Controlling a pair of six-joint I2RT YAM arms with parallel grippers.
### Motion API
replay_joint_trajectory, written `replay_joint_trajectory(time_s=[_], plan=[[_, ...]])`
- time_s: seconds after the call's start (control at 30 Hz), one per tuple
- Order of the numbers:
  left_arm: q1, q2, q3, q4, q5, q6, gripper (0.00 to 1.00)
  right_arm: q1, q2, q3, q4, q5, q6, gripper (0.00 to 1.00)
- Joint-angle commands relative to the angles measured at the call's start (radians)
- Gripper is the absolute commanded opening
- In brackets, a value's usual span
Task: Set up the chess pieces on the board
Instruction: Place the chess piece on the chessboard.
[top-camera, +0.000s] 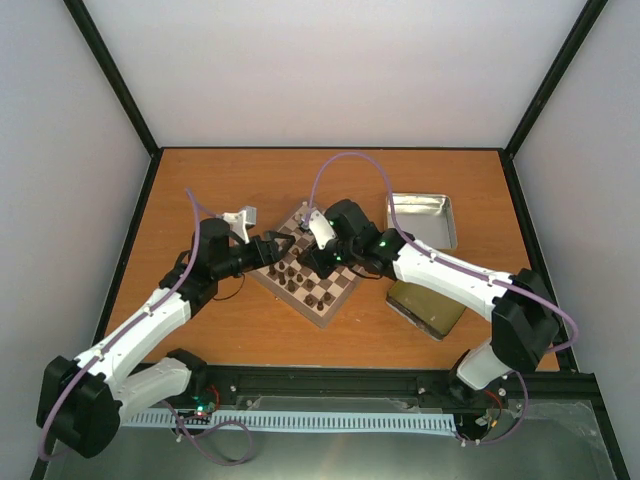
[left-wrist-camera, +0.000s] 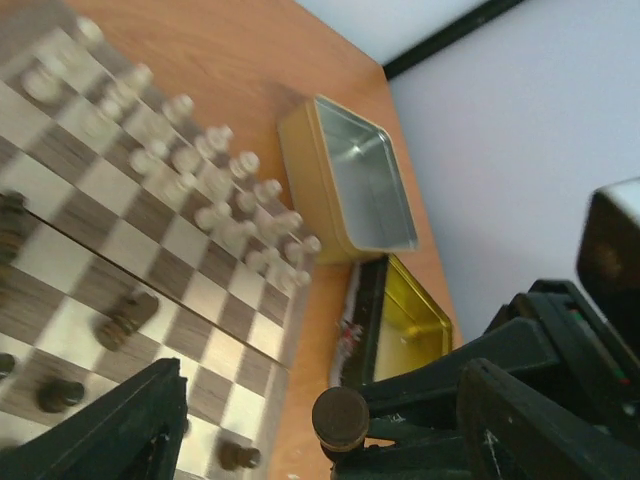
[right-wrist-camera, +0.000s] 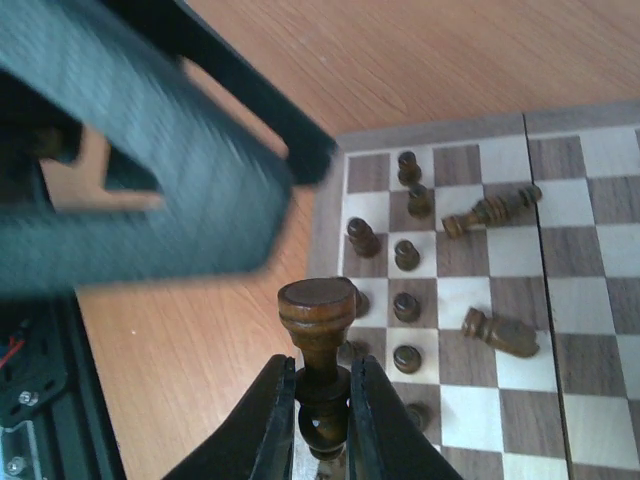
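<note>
My right gripper (right-wrist-camera: 322, 400) is shut on the stem of a dark brown chess piece (right-wrist-camera: 318, 310), held with its round base (left-wrist-camera: 340, 417) facing the left wrist camera. My left gripper (left-wrist-camera: 325, 395) stands open on either side of that piece, its fingers (left-wrist-camera: 130, 430) clear of it. Both grippers meet over the board (top-camera: 320, 318), the left gripper (top-camera: 280, 246) and the right gripper (top-camera: 311, 262) close together. Several dark pieces (right-wrist-camera: 406, 307) stand on the board (right-wrist-camera: 590, 330) near its edge. Two lie on their sides (right-wrist-camera: 490, 211). Cream chessmen (left-wrist-camera: 200, 170) fill the far rows.
An open silver-lined tin (top-camera: 422, 218) sits right of the board, and a gold-lined tin (top-camera: 425, 305) lies nearer the front. In the left wrist view, the silver tin (left-wrist-camera: 350, 180) and the gold tin (left-wrist-camera: 410, 320) are beyond the board's corner. Black frame rails border the table.
</note>
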Motion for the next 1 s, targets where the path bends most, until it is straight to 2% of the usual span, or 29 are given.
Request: replay_joint_trajectory(time_s=[0.0,0.07,0.3,0.53,0.6,0.73,0.83,0.97], plan=[[-0.002,0.031,-0.006,0.158,0.19,-0.1,0.74,-0.005,-0.035,-0.014,0.082,-0.067,-0.001,0.04],[-0.001,0.037,-0.012,0.176,0.211,-0.116,0.73,-0.005,-0.042,-0.013,0.087,-0.059,0.003,0.04],[-0.002,0.049,-0.038,0.181,0.225,-0.127,0.43,-0.005,-0.068,-0.02,0.13,-0.043,0.032,0.04],[-0.001,0.05,-0.034,0.18,0.21,-0.113,0.21,-0.005,-0.078,-0.026,0.136,-0.053,0.039,0.05],[-0.002,0.043,-0.033,0.195,0.208,-0.107,0.15,-0.005,-0.087,-0.027,0.131,-0.048,0.067,0.11],[-0.002,0.005,-0.032,0.23,0.193,-0.119,0.09,-0.005,-0.156,-0.089,0.233,-0.03,0.188,0.44],[-0.002,-0.036,-0.029,0.277,0.189,-0.154,0.09,-0.005,-0.26,-0.205,0.424,-0.011,0.34,0.56],[-0.002,-0.081,-0.031,0.382,0.19,-0.213,0.09,-0.005,-0.345,-0.33,0.722,0.014,0.603,0.65]])
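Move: The dark chess piece is pinched in the right gripper, base uppermost, its middle about 1 cm above that hand point. From the open left gripper it is some 4 cm to the right, 3 cm below and 1 cm back. The chessboard's middle is about 4 cm ahead of the left gripper, 6 cm to its right and 18 cm below; the standing dark pieces are roughly 2 cm ahead, 1 cm to its left and 17 cm down. Take the dark piece over in mid-air: bring the left gripper about 3 cm right and slightly back onto its base end while the right hand lifts it 3 cm to meet you. Hold the left there and close on the base, then open the right fingers and draw them off, upward and a little back, tilting some 15 degrees, as the left rises too. ##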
